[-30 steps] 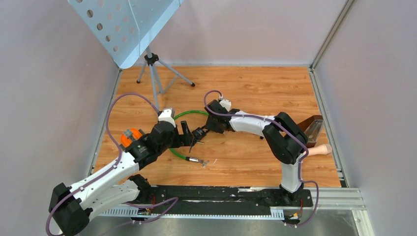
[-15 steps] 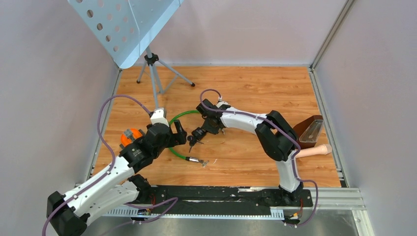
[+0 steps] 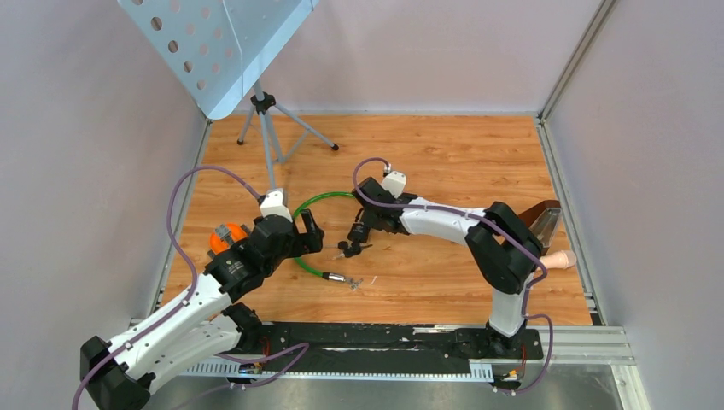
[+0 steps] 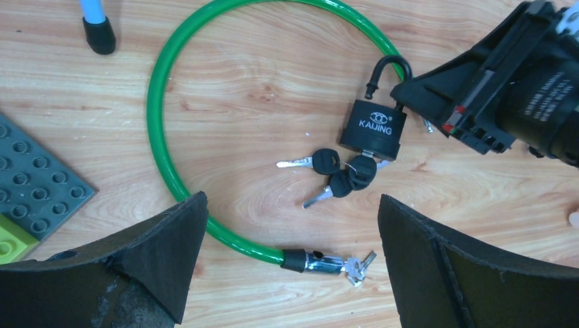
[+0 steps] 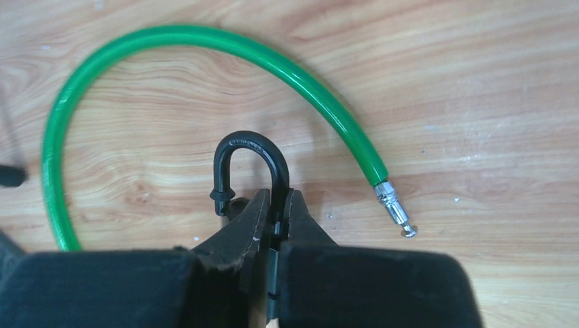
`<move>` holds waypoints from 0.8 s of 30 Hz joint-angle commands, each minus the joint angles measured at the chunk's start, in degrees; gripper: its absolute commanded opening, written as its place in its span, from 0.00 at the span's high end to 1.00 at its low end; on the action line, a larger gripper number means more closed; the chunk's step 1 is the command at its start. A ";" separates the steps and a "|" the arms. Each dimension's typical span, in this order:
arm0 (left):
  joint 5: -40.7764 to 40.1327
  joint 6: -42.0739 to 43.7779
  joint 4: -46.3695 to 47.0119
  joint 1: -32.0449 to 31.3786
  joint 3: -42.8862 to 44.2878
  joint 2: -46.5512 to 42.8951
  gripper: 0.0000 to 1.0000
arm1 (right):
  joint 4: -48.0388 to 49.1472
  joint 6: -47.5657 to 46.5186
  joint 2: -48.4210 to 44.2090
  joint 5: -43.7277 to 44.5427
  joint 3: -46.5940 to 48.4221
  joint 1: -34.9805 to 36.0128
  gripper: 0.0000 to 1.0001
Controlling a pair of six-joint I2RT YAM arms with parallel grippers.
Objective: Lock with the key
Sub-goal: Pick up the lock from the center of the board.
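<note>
A black padlock (image 4: 373,128) lies on the wooden floor with its shackle (image 5: 249,154) sprung open. A bunch of black-headed keys (image 4: 341,174) hangs at its keyhole. My right gripper (image 5: 276,199) is shut on one leg of the shackle; it shows as (image 3: 353,243) from above. My left gripper (image 4: 290,205) is open and holds nothing. It hovers over the barrel end (image 4: 321,262) of a green cable lock (image 4: 160,123), where small silver keys (image 4: 355,266) stick out. The cable's pin end (image 5: 396,212) lies free beside the padlock.
A music stand's tripod (image 3: 266,128) stands at the back left, one foot (image 4: 101,35) near the cable. A grey studded plate (image 4: 34,181) with a green brick (image 4: 12,240) lies left. An orange part (image 3: 224,238) and a brown box (image 3: 540,224) sit at the sides.
My right gripper has closed on the padlock's shackle. My left arm has drawn back to the left, away from the padlock.
</note>
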 commanded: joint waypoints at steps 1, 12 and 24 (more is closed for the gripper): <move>1.99 -0.11 3.92 0.32 -0.19 0.12 0.00 | 12.47 -9.67 -9.54 2.49 -3.07 -0.08 1.00; 11.64 3.96 16.43 0.30 -0.46 0.96 0.00 | 24.42 -16.70 -27.40 -4.73 -12.14 -0.08 1.00; 22.25 20.40 45.59 -0.29 -4.08 3.89 0.03 | 7.74 4.93 -34.63 -3.25 -6.60 -0.17 1.00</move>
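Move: My right fingers are already shut on the black lock's shackle; the lock's middle is about 2 cm back, 2 cm left and 2 cm below them. Its keys lie some 6 cm back and 4 cm left of that hand, the green cable's metal tip about 5 cm right and 1 cm back, its keyed end roughly 12 cm back and 5 cm left. From my left hand, the lock lies some 8 cm ahead, 13 cm right and 12 cm below. I keep the shackle pinched in my right hand and carry the lock briskly up off the board, about 18 cm, tipping the fingers up and rolling that hand's left side up. Meanwhile my open left hand swings right and up, nearly 9 cm each, turning clockwise and tipping up as it closes in on the lock without reaching it. ##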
